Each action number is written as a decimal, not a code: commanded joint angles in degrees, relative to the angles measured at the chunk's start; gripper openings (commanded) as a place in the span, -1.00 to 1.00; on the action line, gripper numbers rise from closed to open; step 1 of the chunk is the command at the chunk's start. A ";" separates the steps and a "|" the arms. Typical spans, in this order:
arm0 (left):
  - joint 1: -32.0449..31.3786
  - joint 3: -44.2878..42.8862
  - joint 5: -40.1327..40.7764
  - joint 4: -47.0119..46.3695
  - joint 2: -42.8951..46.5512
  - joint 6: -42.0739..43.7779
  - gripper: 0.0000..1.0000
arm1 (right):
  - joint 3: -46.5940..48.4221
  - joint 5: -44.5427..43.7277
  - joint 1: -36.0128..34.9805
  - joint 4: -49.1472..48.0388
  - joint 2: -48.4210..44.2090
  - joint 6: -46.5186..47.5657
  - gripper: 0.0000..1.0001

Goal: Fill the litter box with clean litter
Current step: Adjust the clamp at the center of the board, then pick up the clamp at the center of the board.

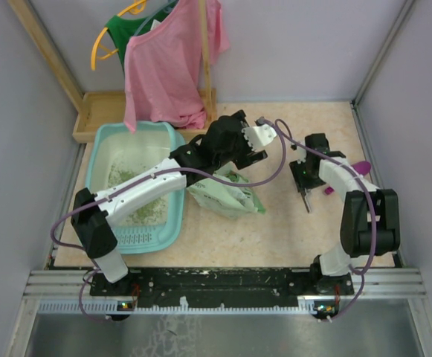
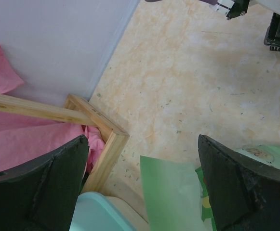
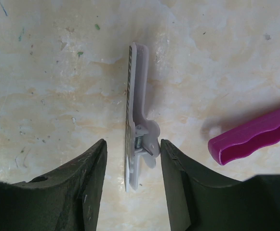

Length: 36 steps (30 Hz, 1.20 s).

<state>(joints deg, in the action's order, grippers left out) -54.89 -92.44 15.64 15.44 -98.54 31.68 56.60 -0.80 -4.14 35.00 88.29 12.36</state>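
Observation:
The light-teal litter box (image 1: pixel 167 137) stands at the left, and its corner (image 2: pixel 96 214) shows in the left wrist view. Clean litter (image 1: pixel 145 213) lies in olive-green patches on its whitish base. My left gripper (image 1: pixel 256 143) (image 2: pixel 142 139) hangs wide open above the table, just past the pale green bag (image 1: pixel 227 195) (image 2: pixel 176 192), holding nothing. My right gripper (image 1: pixel 305 192) (image 3: pixel 132 143) is open, low over the table, with a grey spring clip (image 3: pixel 137 115) lying between its fingers. The right finger (image 3: pixel 178 173) is very close to the clip's hinge.
A magenta scoop (image 1: pixel 360 167) (image 3: pixel 253 137) lies just right of the right gripper. A wooden tray (image 1: pixel 100 111) (image 2: pixel 106 144) sits at the back left under a pink shirt (image 1: pixel 167 67) on a wooden rack. Grey walls close in three sides.

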 commanded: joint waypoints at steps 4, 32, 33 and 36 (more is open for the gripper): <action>-0.13 -0.17 0.84 -0.59 0.22 -0.06 0.98 | -0.71 -0.96 0.01 -3.32 -0.47 -1.14 -0.03; -0.13 -0.29 1.02 0.37 -0.68 -0.15 0.98 | -2.63 1.46 3.48 -3.87 -5.52 -2.16 -0.72; -0.14 -0.36 0.98 0.41 -0.69 -0.19 0.98 | -2.66 1.27 3.46 -3.93 -5.46 -2.16 -0.90; -0.13 -0.43 0.88 0.51 -0.76 -0.14 0.98 | -2.91 1.24 3.45 -4.10 -5.62 -2.12 -1.00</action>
<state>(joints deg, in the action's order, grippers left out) -54.89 -92.31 16.34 15.81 -98.61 31.70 53.28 1.23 -1.19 32.58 85.45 10.66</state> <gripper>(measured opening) 0.991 0.281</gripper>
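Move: The clamp lies on its edge almost under the right fingertips, its middle about 2 cm ahead and 2 cm below, its spring part already between the half-open fingers. The purple scoop's middle is roughly 15 cm to that hand's right and 6 cm farther out; the litter bag is some 26 cm to its left, about level. From the left hand the clamp is about 22 cm right, 5 cm back and 25 cm below. The clamp is pinched at its spring part by the right fingertips, which come in from both sides and close from about half to a quarter open, then squeeze harder. The right hand first dips about half a centimetre, then shifts some 1 cm right and slightly back while rising again, with only a few degrees of roll. ##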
